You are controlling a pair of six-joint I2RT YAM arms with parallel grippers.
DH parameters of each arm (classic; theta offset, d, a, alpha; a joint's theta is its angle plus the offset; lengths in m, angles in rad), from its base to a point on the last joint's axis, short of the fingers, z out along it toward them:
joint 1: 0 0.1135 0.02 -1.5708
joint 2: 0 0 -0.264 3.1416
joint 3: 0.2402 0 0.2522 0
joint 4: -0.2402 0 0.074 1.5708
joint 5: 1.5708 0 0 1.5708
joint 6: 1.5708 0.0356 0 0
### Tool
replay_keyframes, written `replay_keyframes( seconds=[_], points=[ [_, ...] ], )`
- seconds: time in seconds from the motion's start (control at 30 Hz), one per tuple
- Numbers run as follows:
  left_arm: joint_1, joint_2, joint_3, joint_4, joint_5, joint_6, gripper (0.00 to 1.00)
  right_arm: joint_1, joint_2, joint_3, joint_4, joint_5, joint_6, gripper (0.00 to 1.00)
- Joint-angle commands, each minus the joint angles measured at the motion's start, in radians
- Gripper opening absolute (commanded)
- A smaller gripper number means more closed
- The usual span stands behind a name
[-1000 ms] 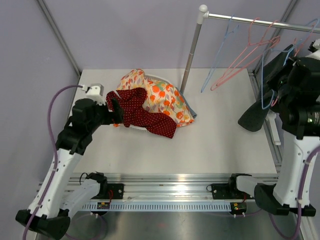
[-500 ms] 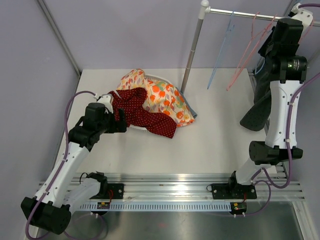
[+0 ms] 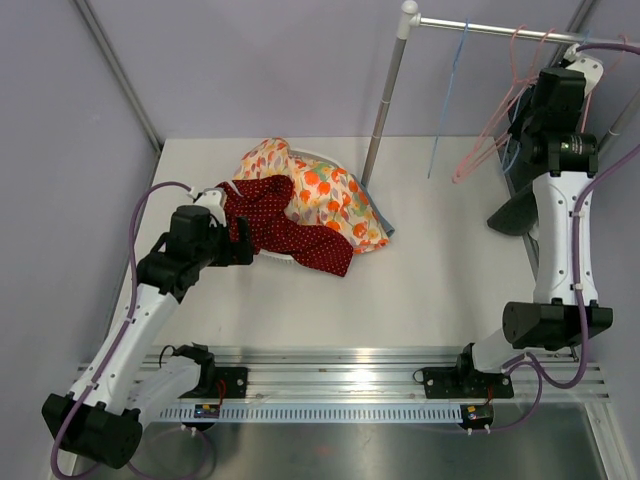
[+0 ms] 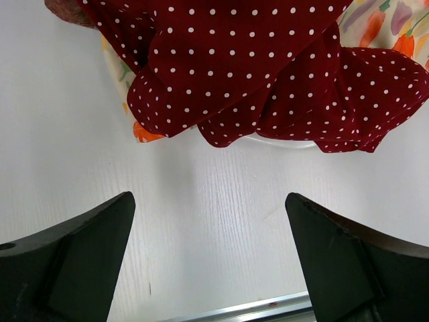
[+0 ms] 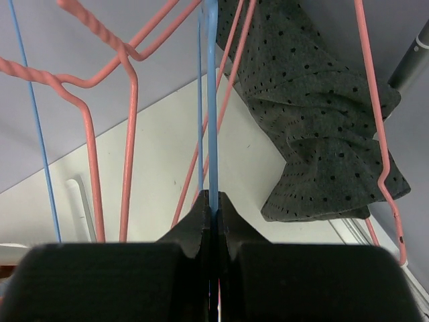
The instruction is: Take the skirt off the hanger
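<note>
The skirt (image 5: 315, 134), dark grey with black dots, hangs bunched at the right among the wire hangers; it also shows by the table's right edge (image 3: 515, 215). My right gripper (image 5: 212, 201) is shut on the blue hanger (image 5: 212, 100), pinching its thin wire between the fingertips, up near the rail (image 3: 500, 33). How the skirt sits on that hanger is hidden. My left gripper (image 4: 209, 201) is open and holds nothing, low over the bare table just in front of a red polka-dot garment (image 4: 255, 67).
Pink hangers (image 5: 127, 134) dangle left and right of the blue wire. The rail's upright pole (image 3: 385, 100) stands at the back centre. A floral garment (image 3: 320, 195) lies heaped with the red one at the back left. A metal rail (image 3: 350, 365) borders the near edge.
My right arm has swung down and back to the rail with the blue hanger, moving the skirt a little; the hangers shifted. The left arm drew in slightly, then held still.
</note>
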Motion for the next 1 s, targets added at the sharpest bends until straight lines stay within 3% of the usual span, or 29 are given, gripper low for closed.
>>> replay_keyframes(
  seconds=[0.0, 0.23, 0.3, 0.33, 0.37, 0.4, 0.43, 0.83, 0.97],
  points=[
    [0.001, 0.003, 0.029, 0.036, 0.014, 0.016, 0.99, -0.027, -0.059, -0.057, 0.066, -0.041, 0.025, 0.0],
    [0.001, 0.01, 0.03, 0.031, 0.01, 0.016, 0.99, -0.032, -0.089, -0.077, 0.069, -0.053, 0.033, 0.0],
    [0.001, 0.011, 0.03, 0.031, 0.01, 0.016, 0.99, -0.032, -0.089, -0.067, 0.055, -0.059, 0.04, 0.08],
    [0.001, 0.011, 0.03, 0.031, 0.009, 0.018, 0.99, -0.03, -0.086, -0.063, 0.053, -0.064, 0.04, 0.22],
    [0.001, 0.011, 0.03, 0.031, 0.01, 0.018, 0.99, -0.03, -0.088, -0.06, 0.047, -0.07, 0.042, 0.46],
    [0.001, 0.013, 0.029, 0.031, 0.009, 0.016, 0.99, -0.03, -0.092, -0.06, 0.049, -0.072, 0.045, 0.8],
    [0.001, 0.013, 0.029, 0.031, 0.009, 0.018, 0.99, -0.03, -0.1, -0.06, 0.05, -0.067, 0.043, 0.97],
    [0.001, 0.014, 0.029, 0.028, 0.009, 0.018, 0.99, -0.03, -0.224, 0.064, 0.001, -0.09, 0.062, 1.0],
    [0.001, 0.016, 0.029, 0.028, -0.016, 0.018, 0.99, -0.032, -0.279, 0.088, -0.01, 0.056, 0.027, 0.99]
  ],
)
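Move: Above the right hand, about 10 cm up and 3 cm ahead, is the spot on the rod for the pinched blue hanger's hook. Two empty pink hangers hang some 6 cm to this hand's left and 3 cm ahead, their necks around 5 cm above it; the dark skirt is roughly 8 cm right, 5 cm ahead and 10 cm lower. From the left hand, that rod spot is about 60 cm right, 20 cm ahead and 30 cm up. Settling the blue hanger with barely a centimetre of drift down and back, the right hand still pinches its wire, then holds nearly still while the fingers spread wide and release it. Bare, the hand pulls up about 9 cm and back some 7 cm towards its base, speeding up, wrist tipping about 15 degrees upward, fingers staying open. ##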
